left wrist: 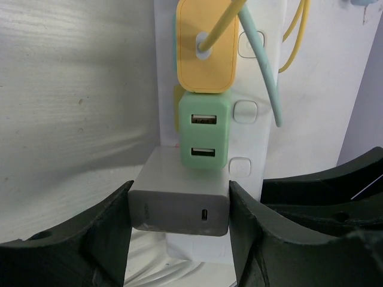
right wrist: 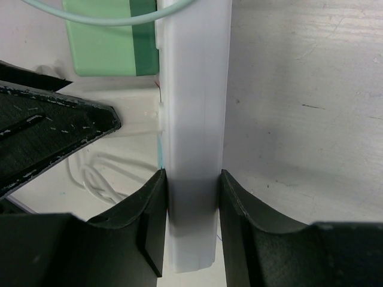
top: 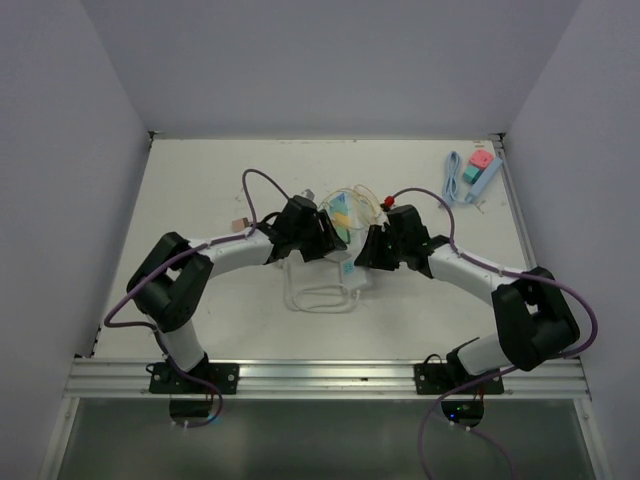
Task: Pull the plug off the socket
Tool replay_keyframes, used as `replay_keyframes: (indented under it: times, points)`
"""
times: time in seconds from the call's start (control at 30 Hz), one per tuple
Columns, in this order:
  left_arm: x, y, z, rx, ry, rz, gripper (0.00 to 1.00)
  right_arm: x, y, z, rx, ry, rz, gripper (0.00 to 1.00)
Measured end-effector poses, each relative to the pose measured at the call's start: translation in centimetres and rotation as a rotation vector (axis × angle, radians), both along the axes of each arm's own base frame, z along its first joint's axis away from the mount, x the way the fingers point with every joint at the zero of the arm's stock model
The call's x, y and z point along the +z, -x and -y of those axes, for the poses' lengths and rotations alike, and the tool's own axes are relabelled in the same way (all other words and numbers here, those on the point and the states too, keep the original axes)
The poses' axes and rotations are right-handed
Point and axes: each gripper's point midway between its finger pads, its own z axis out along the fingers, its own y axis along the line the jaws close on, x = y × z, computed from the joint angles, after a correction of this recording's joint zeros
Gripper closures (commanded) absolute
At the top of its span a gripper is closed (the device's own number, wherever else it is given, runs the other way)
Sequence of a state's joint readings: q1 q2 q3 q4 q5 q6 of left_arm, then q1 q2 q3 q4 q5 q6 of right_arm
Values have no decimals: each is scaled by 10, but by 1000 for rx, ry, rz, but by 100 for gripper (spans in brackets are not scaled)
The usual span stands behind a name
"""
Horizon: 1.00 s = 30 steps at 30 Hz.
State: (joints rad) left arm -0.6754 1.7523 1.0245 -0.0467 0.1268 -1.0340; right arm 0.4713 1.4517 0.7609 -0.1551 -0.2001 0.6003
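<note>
A white socket strip [left wrist: 254, 78] lies on the table with three plugs in a row. Nearest the camera in the left wrist view is a grey-white plug [left wrist: 179, 206]; my left gripper [left wrist: 179, 222] is shut on it, one finger pressed against each side. Beyond it sit a green USB adapter [left wrist: 203, 134] and a yellow plug [left wrist: 206, 48] with a yellow cable. My right gripper [right wrist: 191, 221] is shut on the strip's [right wrist: 194, 119] near end, seen edge-on. From above, both grippers [top: 318, 238] [top: 368, 250] meet over the strip [top: 349, 268] at the table's middle.
The strip's white cord [top: 320, 295] lies coiled just in front of the grippers. A blue cable with pink and teal blocks [top: 475, 175] rests at the back right. A small tan piece [top: 238, 224] lies just behind the left arm. Walls enclose three sides.
</note>
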Motion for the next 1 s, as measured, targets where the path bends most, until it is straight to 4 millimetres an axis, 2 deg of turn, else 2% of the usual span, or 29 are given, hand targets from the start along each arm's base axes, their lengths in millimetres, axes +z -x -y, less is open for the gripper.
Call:
replay_keyframes:
  times: [0.03, 0.23, 0.47, 0.6, 0.7, 0.83, 1.0]
  points:
    - [0, 0, 0, 0, 1, 0, 100, 0, 0, 0, -4, 2, -1, 100]
    - [0, 3, -3, 15, 19, -3, 100, -2, 0, 2, -22, 14, -6, 100]
    - [4, 12, -22, 43, 76, -38, 100, -6, 7, 0, -15, -4, -40, 100]
    - [18, 6, -48, 101, 78, -19, 100, -5, -10, 20, -122, 24, -21, 100]
    - [20, 4, -62, 132, 72, -19, 100, -3, -22, 33, -191, 44, 1, 100]
    - [14, 5, -79, 144, 43, -27, 100, -2, -25, 35, -199, 39, 20, 100]
    - [7, -19, -128, 233, -21, -8, 100, -1, -23, 33, -174, 25, 31, 100]
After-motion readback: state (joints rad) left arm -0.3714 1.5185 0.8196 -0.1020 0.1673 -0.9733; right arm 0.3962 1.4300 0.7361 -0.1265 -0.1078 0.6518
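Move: The white plug is already between the left fingers, still in the strip, whose sockets face left; the green USB plug sits next to it, about 4 cm ahead of the left hand and 1 cm right. The strip's near end lies some 4 cm right and 5 cm back; the brown plug lies on the table about 22 cm left and 6 cm ahead, roughly 5 cm lower. From the right hand, which grips the strip, the white plug is about 6 cm left and 2 cm ahead. Still pinching the white plug, the left hand pulls it left against the right hand's kept grip on the strip, slowly at first, then fast, about 13 cm in all, rising slightly midway, edging forward at the end and turning a little counter-clockwise. The right hand first nearly stays, then shifts some 4 cm right and forward with the strip, turning about 10 degrees clockwise. ##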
